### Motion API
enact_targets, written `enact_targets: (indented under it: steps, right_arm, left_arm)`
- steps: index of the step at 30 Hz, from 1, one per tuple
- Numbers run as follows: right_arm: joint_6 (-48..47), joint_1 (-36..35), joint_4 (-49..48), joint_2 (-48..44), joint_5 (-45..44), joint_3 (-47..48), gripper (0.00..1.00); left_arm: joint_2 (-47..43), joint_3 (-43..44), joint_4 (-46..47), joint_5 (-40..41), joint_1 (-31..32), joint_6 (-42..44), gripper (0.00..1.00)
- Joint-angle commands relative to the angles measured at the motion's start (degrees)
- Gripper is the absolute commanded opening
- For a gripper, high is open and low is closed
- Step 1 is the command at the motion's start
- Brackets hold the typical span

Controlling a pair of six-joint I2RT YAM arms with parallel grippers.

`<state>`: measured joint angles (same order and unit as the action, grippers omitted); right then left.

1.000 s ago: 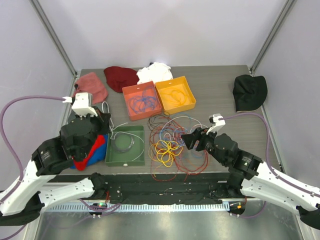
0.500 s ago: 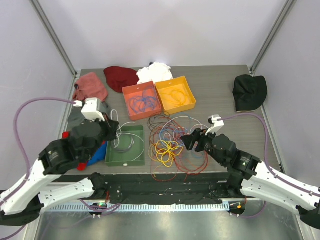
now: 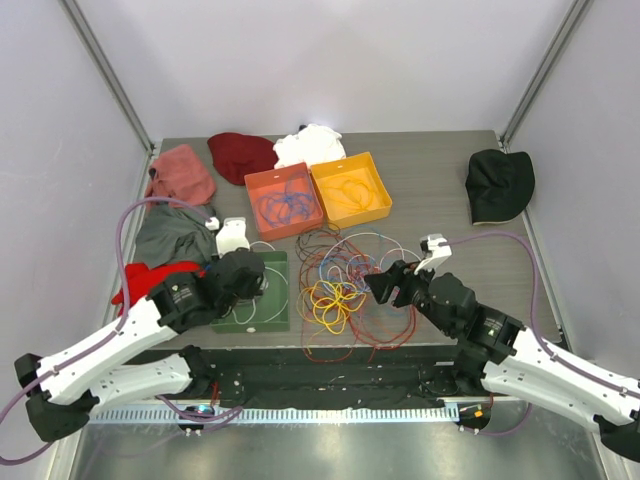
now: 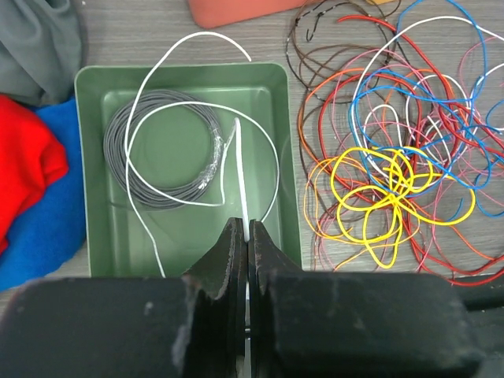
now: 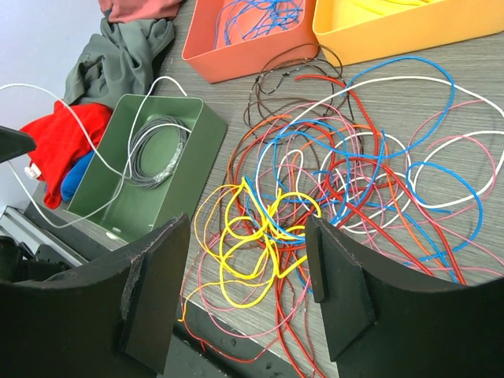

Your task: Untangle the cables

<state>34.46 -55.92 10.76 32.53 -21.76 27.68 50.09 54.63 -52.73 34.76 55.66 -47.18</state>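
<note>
The cables (image 3: 345, 280) lie in a loose tangle of red, blue, white, yellow and orange loops at the table's near middle, with a yellow cable (image 5: 260, 236) bunched at its near side. My left gripper (image 4: 247, 228) is shut on a white cable (image 4: 239, 157) and hangs over the green tray (image 4: 181, 69). That cable loops across the tray and a grey coil (image 4: 138, 181) inside it. My right gripper (image 5: 248, 236) stands open well above the tangle's right side, nothing between its fingers. From above, the left gripper (image 3: 262, 283) is over the tray and the right gripper (image 3: 378, 282) at the tangle's right edge.
An orange tray (image 3: 290, 232) with blue cables and a yellow tray (image 3: 355, 220) with yellow ones stand behind the tangle. Clothes lie around: pink (image 3: 183, 172), dark red (image 3: 240, 152), white (image 3: 308, 145), grey (image 3: 172, 235), red (image 3: 140, 278). A black hat (image 3: 498, 183) is at the right.
My left arm has swung right, from above the clothes at the left to above the green tray, with the white cable trailing. The right arm has barely moved.
</note>
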Motion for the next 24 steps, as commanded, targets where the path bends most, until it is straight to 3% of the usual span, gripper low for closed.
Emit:
enact_targets:
  steps: [1, 5, 9, 14, 18, 21, 23, 24]
  right_arm:
    - [1.40, -0.24, -2.41, -1.07, -1.18, -1.66, 0.68]
    - [1.31, -0.24, -2.77, -0.37, -0.30, -1.40, 0.68]
    - [0.88, -0.24, -1.71, -0.63, -0.48, -0.35, 0.68]
    - [0.87, -0.24, -0.92, -1.68, -1.00, -0.44, 0.68]
    - [0.88, -0.24, -0.22, -1.68, -1.18, -0.61, 0.68]
    - [0.44, -0.24, 0.05, -1.51, -1.53, -0.35, 0.68]
    - [-0.09, -0.24, 0.05, -0.90, -1.80, 0.00, 0.68]
    - [-0.18, -0.33, 0.13, -0.63, -1.88, 0.18, 0.68]
  left_arm:
    - [1.24, -1.45, 3.32, -1.62, -3.27, -0.46, 0.00]
    - [5.89, -1.81, 8.16, -6.01, -11.51, 4.02, 0.00]
    - [13.18, -0.76, 12.02, -15.66, -23.37, 8.15, 0.00]
    - [19.60, 0.04, 15.02, -17.54, -25.51, 8.86, 0.00]
    - [19.88, 0.03, 14.68, -17.01, -25.51, 8.59, 0.01]
    - [16.21, 0.65, 13.80, -17.36, -25.51, 8.95, 0.54]
    - [13.30, 0.83, 12.92, -16.40, -25.51, 8.86, 0.78]
    - [10.59, 1.18, 12.65, -15.96, -25.43, 9.03, 0.98]
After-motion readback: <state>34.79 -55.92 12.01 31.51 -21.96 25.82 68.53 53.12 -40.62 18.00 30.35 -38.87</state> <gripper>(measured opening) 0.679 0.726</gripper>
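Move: The left gripper is shut on the white cable above the right-hand, near part of the green bin; the bin's middle lies about 3 cm ahead, 4 cm left and 15 cm below. The grey coil in the bin sits some 6 cm ahead and 6 cm left, the yellow cable about 13 cm right, level with the hand, the orange-red bin roughly 25 cm ahead and 4 cm right. From the idle right gripper the green bin is about 27 cm left and 2 cm ahead. Lower the left gripper about 8 cm into the space over the green bin's far half while carrying the still-pinched white cable some 7 cm forward and slightly left, tipping the fingers about 15 degrees farther down. Stop there, then spread the fingers wide to let go of the cable, beginning to rise by a centimetre as they open. ##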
